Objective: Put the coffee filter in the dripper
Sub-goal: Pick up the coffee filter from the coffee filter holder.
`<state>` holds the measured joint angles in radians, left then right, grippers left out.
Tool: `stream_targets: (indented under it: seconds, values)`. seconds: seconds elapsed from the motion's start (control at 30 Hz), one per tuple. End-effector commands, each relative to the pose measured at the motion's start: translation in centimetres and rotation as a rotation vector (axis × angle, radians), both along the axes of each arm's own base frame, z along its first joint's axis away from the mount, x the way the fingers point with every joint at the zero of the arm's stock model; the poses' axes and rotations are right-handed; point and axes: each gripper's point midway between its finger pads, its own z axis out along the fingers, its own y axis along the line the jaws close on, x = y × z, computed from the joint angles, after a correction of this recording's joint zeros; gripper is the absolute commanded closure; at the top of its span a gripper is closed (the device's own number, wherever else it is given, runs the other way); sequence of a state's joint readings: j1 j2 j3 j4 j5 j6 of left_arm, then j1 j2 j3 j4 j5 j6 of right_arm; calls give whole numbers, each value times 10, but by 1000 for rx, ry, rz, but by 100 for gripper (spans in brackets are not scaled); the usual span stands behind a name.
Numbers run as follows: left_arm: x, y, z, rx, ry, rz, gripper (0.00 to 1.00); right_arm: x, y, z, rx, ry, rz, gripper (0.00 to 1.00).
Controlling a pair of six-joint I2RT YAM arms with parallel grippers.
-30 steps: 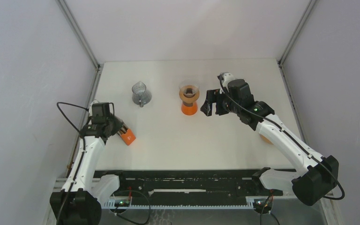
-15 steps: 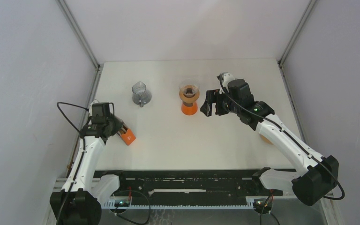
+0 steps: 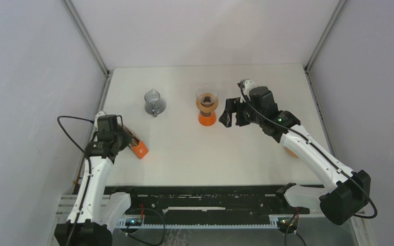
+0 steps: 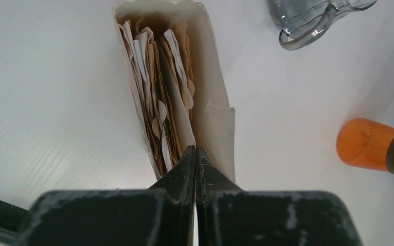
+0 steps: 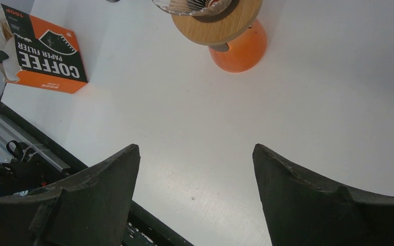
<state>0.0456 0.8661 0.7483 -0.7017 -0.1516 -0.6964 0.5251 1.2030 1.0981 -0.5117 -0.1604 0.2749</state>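
The coffee filters [image 4: 159, 97] are a stack of brown and white papers standing in the torn open end of an orange and black box [image 3: 137, 147], which lies on the table at the left. My left gripper [image 4: 195, 154] is shut right at that open end, its tips against the lower edge of the stack. Whether a filter is pinched between them does not show. The dripper [image 3: 207, 106], a glass cone in a wooden collar on an orange base, stands mid-table. My right gripper [image 3: 230, 117] hangs open just right of the dripper [image 5: 220, 25], with nothing between its fingers.
A clear glass jug [image 3: 154, 102] stands left of the dripper, and its handle shows in the left wrist view [image 4: 313, 20]. A small orange thing [image 3: 290, 152] peeks out under the right forearm. The black rail [image 3: 210, 197] runs along the near table edge.
My left gripper has closed fully at the mouth of the box, and the left arm has shifted slightly left and nearer. The box, the dripper and the right arm have stayed put.
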Motion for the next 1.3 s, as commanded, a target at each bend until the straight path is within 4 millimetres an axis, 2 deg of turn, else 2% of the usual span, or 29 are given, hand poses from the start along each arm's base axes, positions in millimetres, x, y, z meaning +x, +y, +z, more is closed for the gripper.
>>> stream_targets:
  seconds: [0.0, 0.2, 0.5, 0.9, 1.13, 1.27]
  values:
    - [0, 3, 32, 21, -92, -5, 100, 3, 4, 19, 43, -66, 10, 11]
    - [-2, 7, 54, 62, -137, -16, 100, 3, 6, 18, 48, -62, 17, 11]
    - [-17, 9, 93, 88, -237, -15, 100, 1, 9, 20, 58, -65, 35, 11]
    - [-27, 1, 147, 106, -530, -57, 100, -8, 23, 28, 68, -100, 95, 11]
    - [-26, -21, 177, 9, -733, -121, 100, -18, 37, 41, 75, -166, 166, 11]
    - [-22, -38, 193, -69, -812, -187, 100, -28, 52, 53, 82, -240, 243, 11]
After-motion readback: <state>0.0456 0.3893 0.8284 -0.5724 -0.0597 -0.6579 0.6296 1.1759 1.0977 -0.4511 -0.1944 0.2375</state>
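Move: The coffee filter is already pinched in the left hand's shut fingers, its body still in the coffee filter holder, whose middle is about 3 cm ahead of that hand and 7 cm below. The dripper it is bound for stands some 20 cm ahead, 31 cm to the right and 2 cm higher; the glass jug, 25 cm ahead, 6 cm right and 9 cm lower. From the right hand, the dripper is about 15 cm ahead, 9 cm left, 6 cm below. The coffee filter is drawn up out of the holder by the left hand, which keeps its pinch and rises about 16 cm, slowly at first and then faster, easing back a little while the wrist tips up some 40 degrees until the fingers point almost level. The open, empty right hand drifts a few centimetres left, back and up late on, swinging slightly counter-clockwise. ##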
